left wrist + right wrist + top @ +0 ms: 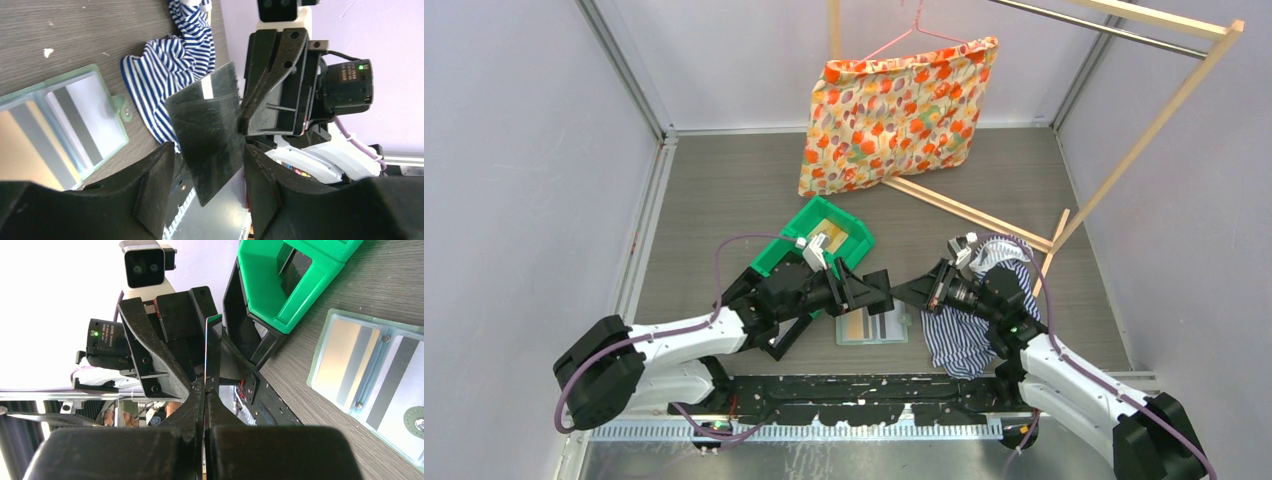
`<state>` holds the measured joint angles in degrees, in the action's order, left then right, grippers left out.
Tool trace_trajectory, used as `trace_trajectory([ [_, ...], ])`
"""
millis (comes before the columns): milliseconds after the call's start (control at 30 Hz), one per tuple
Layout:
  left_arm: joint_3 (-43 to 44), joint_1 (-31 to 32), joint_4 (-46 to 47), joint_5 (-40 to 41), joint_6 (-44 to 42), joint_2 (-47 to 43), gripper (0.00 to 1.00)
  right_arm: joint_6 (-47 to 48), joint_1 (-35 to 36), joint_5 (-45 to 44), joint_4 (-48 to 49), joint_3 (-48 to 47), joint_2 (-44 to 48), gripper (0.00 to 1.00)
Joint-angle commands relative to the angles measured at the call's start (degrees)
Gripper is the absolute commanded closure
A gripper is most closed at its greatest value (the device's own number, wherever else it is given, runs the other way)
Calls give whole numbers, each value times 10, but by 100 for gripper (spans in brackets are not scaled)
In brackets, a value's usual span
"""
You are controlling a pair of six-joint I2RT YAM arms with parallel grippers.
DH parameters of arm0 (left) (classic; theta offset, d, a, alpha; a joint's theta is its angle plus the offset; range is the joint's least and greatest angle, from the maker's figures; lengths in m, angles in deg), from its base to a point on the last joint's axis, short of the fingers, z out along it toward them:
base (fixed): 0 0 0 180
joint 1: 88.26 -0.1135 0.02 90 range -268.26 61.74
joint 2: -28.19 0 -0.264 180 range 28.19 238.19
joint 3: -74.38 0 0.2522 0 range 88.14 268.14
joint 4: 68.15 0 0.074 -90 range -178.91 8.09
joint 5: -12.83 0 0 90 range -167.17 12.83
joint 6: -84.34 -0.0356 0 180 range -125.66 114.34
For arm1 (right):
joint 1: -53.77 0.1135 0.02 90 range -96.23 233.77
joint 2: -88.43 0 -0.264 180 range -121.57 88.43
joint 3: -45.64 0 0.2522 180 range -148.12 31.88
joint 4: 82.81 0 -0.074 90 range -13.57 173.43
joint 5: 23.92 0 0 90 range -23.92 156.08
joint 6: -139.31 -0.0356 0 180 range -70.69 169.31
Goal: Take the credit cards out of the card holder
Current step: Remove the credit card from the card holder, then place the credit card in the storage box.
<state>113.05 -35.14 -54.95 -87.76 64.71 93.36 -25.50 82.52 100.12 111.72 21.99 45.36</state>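
The card holder (871, 327) lies open and flat on the table, with grey and tan-gold credit cards (75, 117) still in its slots; it also shows in the right wrist view (370, 370). Both grippers meet just above its far edge. My right gripper (906, 292) is shut on one edge of a thin card (207, 125), which looks dark grey with a white patch and shows edge-on in the right wrist view (206, 350). My left gripper (209, 150) is open, its fingers on either side of the card's free end, apart from it.
A bright green bin (824, 238) holding something tan stands just behind the left gripper. A blue-striped cloth (969, 325) lies to the right, under the right arm. A floral bag (894, 110) hangs on a wooden rack (984, 215) at the back.
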Motion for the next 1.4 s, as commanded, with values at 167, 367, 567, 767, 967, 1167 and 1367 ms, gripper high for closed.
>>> trace_trajectory([
  [167, -7, -2, 94, 6, 20, -3, 62, -4, -1, 11, 35, 6, -4, 99],
  [367, -19, -3, 52, 26, 19, -34, 84, 1, 0, 9, 33, 8, -12, 99],
  [567, -2, -3, -58, 56, -13, -91, 99, 20, -1, -3, -21, -5, -16, 81],
  [767, 149, -6, -446, 148, -144, -134, 99, 116, -1, -60, -240, -66, 44, 21],
  [967, 343, -8, -733, 284, -319, -20, 99, 245, -1, -185, -504, -178, 79, 20],
  [1167, 390, -7, -752, 407, -469, 122, 99, 262, -1, -218, -540, -195, 92, 20],
  [1367, 375, -7, -687, 477, -577, 165, 99, 246, -1, -213, -545, -181, 107, 20],
])
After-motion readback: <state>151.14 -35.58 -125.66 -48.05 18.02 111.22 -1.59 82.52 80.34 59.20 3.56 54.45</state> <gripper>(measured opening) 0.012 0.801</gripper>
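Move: Just off the left fingertips, about 2 cm right and 1 cm up, is the black credit card, gripped by the right hand, from whose point it lies some 3 cm left and 2 cm ahead, level with it. The open card holder lies 15 cm below the left hand, 2 cm ahead. The green tray's black-card compartment is 12 cm ahead, 16 cm left, 15 cm down; the tan-card compartment 21 cm ahead, 8 cm left. Closing its open fingers on the black card while rising a centimetre or two, the left hand takes it over; only then does the right hand open wide and back off about 6 cm to its right, sinking slightly. The left carries the card left and forward, first up, then sinking towards the tray's black-card compartment, swinging some 80 degrees from pointing right to pointing down and forward. ##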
